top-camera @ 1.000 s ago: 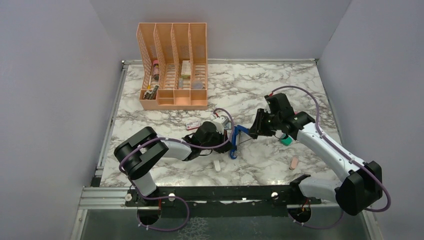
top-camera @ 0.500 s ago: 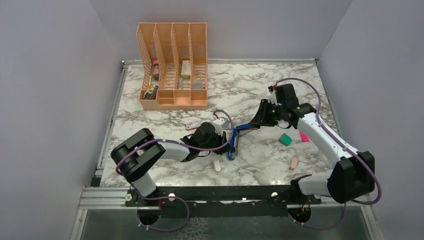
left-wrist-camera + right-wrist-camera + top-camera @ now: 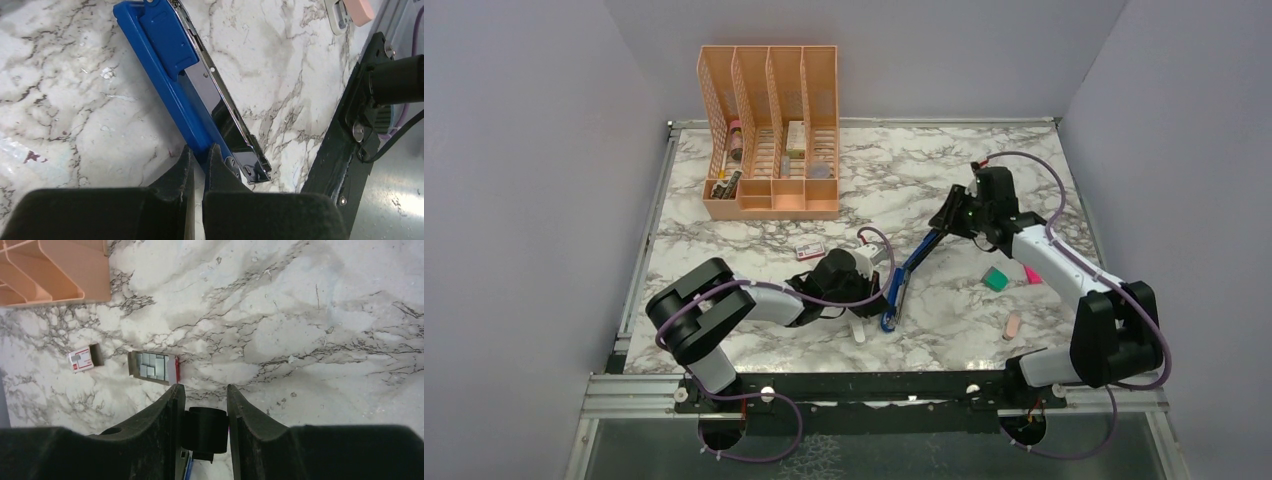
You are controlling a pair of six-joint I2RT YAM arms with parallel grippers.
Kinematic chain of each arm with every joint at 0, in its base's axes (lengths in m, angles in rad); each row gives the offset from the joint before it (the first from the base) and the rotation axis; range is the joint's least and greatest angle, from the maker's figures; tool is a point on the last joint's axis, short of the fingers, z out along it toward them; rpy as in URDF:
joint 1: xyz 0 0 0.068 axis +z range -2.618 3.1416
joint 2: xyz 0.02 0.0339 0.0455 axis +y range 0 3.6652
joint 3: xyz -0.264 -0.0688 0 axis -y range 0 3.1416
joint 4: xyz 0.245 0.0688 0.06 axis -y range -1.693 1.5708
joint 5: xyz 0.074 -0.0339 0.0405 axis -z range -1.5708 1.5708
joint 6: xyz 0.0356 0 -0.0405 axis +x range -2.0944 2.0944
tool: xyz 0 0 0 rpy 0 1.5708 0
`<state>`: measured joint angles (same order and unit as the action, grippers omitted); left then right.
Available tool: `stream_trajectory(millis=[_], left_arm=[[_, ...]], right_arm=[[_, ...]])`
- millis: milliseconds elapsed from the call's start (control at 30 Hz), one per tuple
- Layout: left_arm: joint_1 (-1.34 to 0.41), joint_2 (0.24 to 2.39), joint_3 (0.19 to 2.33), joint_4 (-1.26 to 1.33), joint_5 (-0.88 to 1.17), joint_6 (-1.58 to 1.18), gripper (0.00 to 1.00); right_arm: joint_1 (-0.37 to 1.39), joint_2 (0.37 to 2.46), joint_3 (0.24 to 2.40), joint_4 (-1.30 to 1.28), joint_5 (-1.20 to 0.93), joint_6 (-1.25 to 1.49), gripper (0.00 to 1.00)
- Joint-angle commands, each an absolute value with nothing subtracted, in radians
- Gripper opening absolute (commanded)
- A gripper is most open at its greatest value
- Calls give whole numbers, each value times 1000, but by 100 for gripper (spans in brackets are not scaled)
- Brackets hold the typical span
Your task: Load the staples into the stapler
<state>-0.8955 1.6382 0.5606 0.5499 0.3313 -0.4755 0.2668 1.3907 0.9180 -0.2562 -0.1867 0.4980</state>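
The blue stapler [image 3: 913, 266] lies swung open almost straight on the marble table [image 3: 924, 180]. In the left wrist view its blue base [image 3: 170, 65] and chrome magazine [image 3: 220, 110] run up and away from my left gripper [image 3: 199, 150], which is shut on the base's near edge. My right gripper [image 3: 946, 228] holds the far end of the stapler's top arm, and a black part [image 3: 204, 429] fills the gap between its fingers. The staples sit in an open tray [image 3: 152, 367]. The tray's reddish sleeve [image 3: 82, 359] lies beyond it, and that sleeve [image 3: 809, 249] shows from above too.
An orange desk organizer [image 3: 769, 130] stands at the back left. A teal block [image 3: 995, 279], a pink highlighter [image 3: 1031, 273] and a pink eraser [image 3: 1012, 325] lie right of the stapler. A small white piece [image 3: 858, 330] lies by the left arm.
My right gripper moved back, swinging the stapler's top arm open until it lies nearly straight. Its jaws have widened a little. The left gripper shifted slightly to the front.
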Motion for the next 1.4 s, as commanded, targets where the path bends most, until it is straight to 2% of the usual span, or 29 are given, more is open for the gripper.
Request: stream_trajectory(millis=[0,200,367,467,533,800,1067,1367], left_arm=[[-925,1635,570,606,414,-414,0],[-925,1659,598,606,400,-472,0],[-925,1677,616,606,410,-543,0],[-925,1698,635,606,420,-607,0],[-925,1710,646,606,418,-644,0],[-925,1753,674,606,391,-728,0],[-925,1784,685,611,383,-761,0],[-925,1796,678,622,382,-780,0]], right_arm=[[278,1413,864,-172,-199,500,40],[278,1383,822,-158,-184,503,50],[278,1365,814,-175,-185,516,54],[278,1349,792,-157,-184,531,66],[278,1341,772,-141,-191,543,70],[278,1305,696,-91,-222,589,70],[278,1268,640,-41,-194,613,61],[278,1281,599,18,-214,641,71]])
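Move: The stapler's black lid end sits between the right fingers, within 1 cm of the right hand point. From that hand, the stapler base is about 15 cm back, 9 cm left and 10 cm below; the open staple tray is about 5 cm back, 14 cm left and 11 cm below; the green block is about 12 cm back, 13 cm right and 11 cm below. For the left hand, which pinches the base's near end, the lid end is some 18 cm ahead, 12 cm right and 8 cm above. The right fingers loosen their hold on the stapler's black lid end, spreading to roughly twice their gap while the hand sinks about 4.5 cm and draws back nearly 4 cm towards the base. The left fingers keep pinching the blue base edge, carrying it some 3 cm to the right as the wrist rolls about 15 degrees, forward side down. ##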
